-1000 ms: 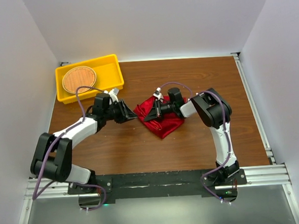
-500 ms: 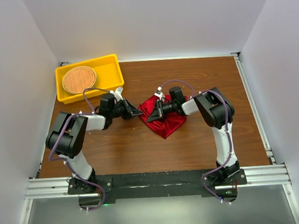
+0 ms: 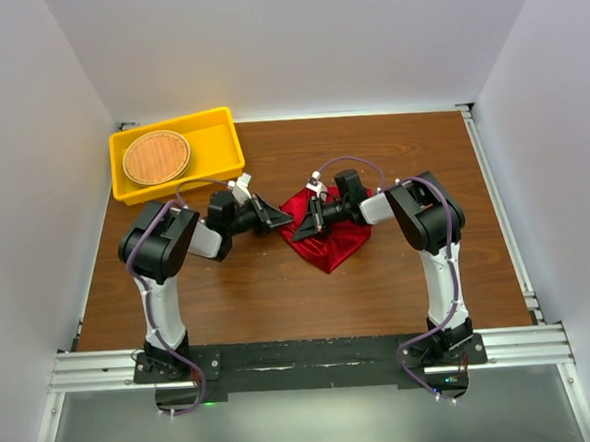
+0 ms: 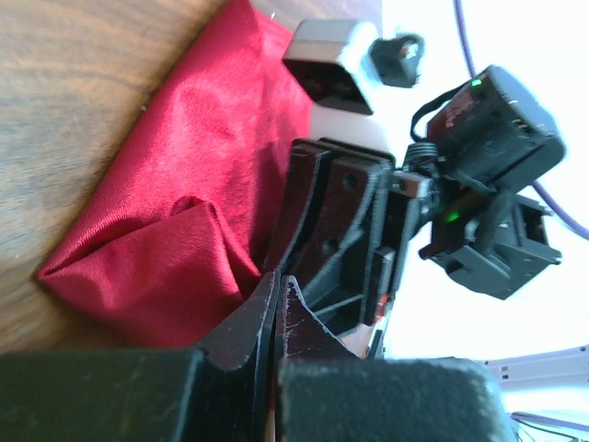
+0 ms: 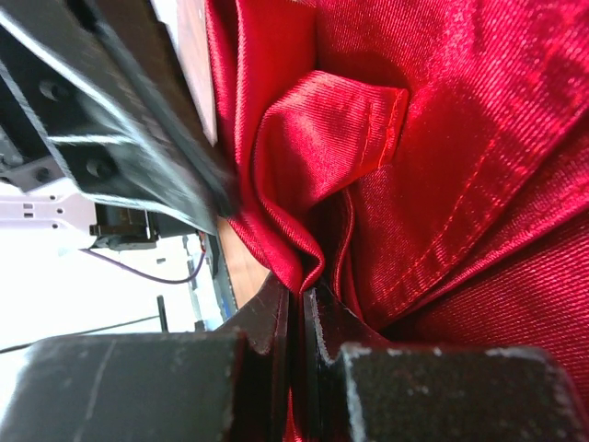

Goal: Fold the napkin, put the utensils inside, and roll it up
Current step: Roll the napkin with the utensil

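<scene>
The red napkin (image 3: 331, 241) lies crumpled in the middle of the table. My right gripper (image 3: 298, 226) reaches in from the right, low over its left corner. In the right wrist view it (image 5: 299, 293) is shut on a raised fold of the napkin (image 5: 460, 138). My left gripper (image 3: 279, 224) comes in from the left, tip to tip with the right one. It (image 4: 279, 284) is shut, and a fold of the napkin (image 4: 184, 193) lies against its left finger with no cloth showing between the tips. The utensils are out of view.
A yellow bin (image 3: 215, 136) stands at the back left with a round woven mat (image 3: 156, 157) in it. White walls close in the table on three sides. The left arm's elbow is folded near the table's left side.
My left gripper has moved right, up to the napkin's left corner, and has shut. The left arm's elbow has folded up. The right gripper has kept its grip and barely moved.
</scene>
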{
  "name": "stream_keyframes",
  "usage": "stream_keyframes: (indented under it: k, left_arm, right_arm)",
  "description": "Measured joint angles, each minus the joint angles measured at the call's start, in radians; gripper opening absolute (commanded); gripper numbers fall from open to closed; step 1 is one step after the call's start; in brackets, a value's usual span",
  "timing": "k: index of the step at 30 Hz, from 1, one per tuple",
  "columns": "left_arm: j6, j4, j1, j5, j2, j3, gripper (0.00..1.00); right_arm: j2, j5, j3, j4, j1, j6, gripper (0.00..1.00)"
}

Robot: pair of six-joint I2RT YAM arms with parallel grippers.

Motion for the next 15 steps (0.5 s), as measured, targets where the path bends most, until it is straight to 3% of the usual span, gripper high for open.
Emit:
stream_keyframes:
  k: [4, 7, 15]
  left_arm:
    - [-0.011, 0.018, -0.018, -0.002, 0.057, 0.025, 0.0]
    - [-0.017, 0.012, -0.024, -0.009, 0.071, 0.042, 0.0]
    - [-0.008, -0.114, -0.028, -0.022, 0.087, 0.117, 0.0]
  right_arm:
    - [0.0, 0.002, 0.005, -0.017, 0.0, -0.006, 0.01]
    - [0.0, 0.006, 0.014, -0.044, 0.0, -0.017, 0.08]
    - [-0.034, 0.066, 0.062, -0.229, -0.002, -0.081, 0.35]
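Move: The shut left hand hovers just outside the napkin's rolled edge, which lies about 2 cm back, 1 cm to its right and 4 cm below. The right fingertips are roughly 4 cm back from the left hand, level sideways and 4 cm lower; the yellow bin is some 15 cm ahead and 24 cm to its left. The right hand already pinches the rolled edge, whose middle is about 2 cm ahead, level sideways and in height; the napkin's middle is 2 cm ahead and 7 cm to its right. The shut left fingertips come down onto the napkin's rolled edge close in front of the right fingertips, about 2 cm down, some 1.5 cm to the right and, later, as far forward. The right hand stays practically in place, rolling about 5 degrees, and then starts opening its fingers to roughly a quarter, around the cloth. ##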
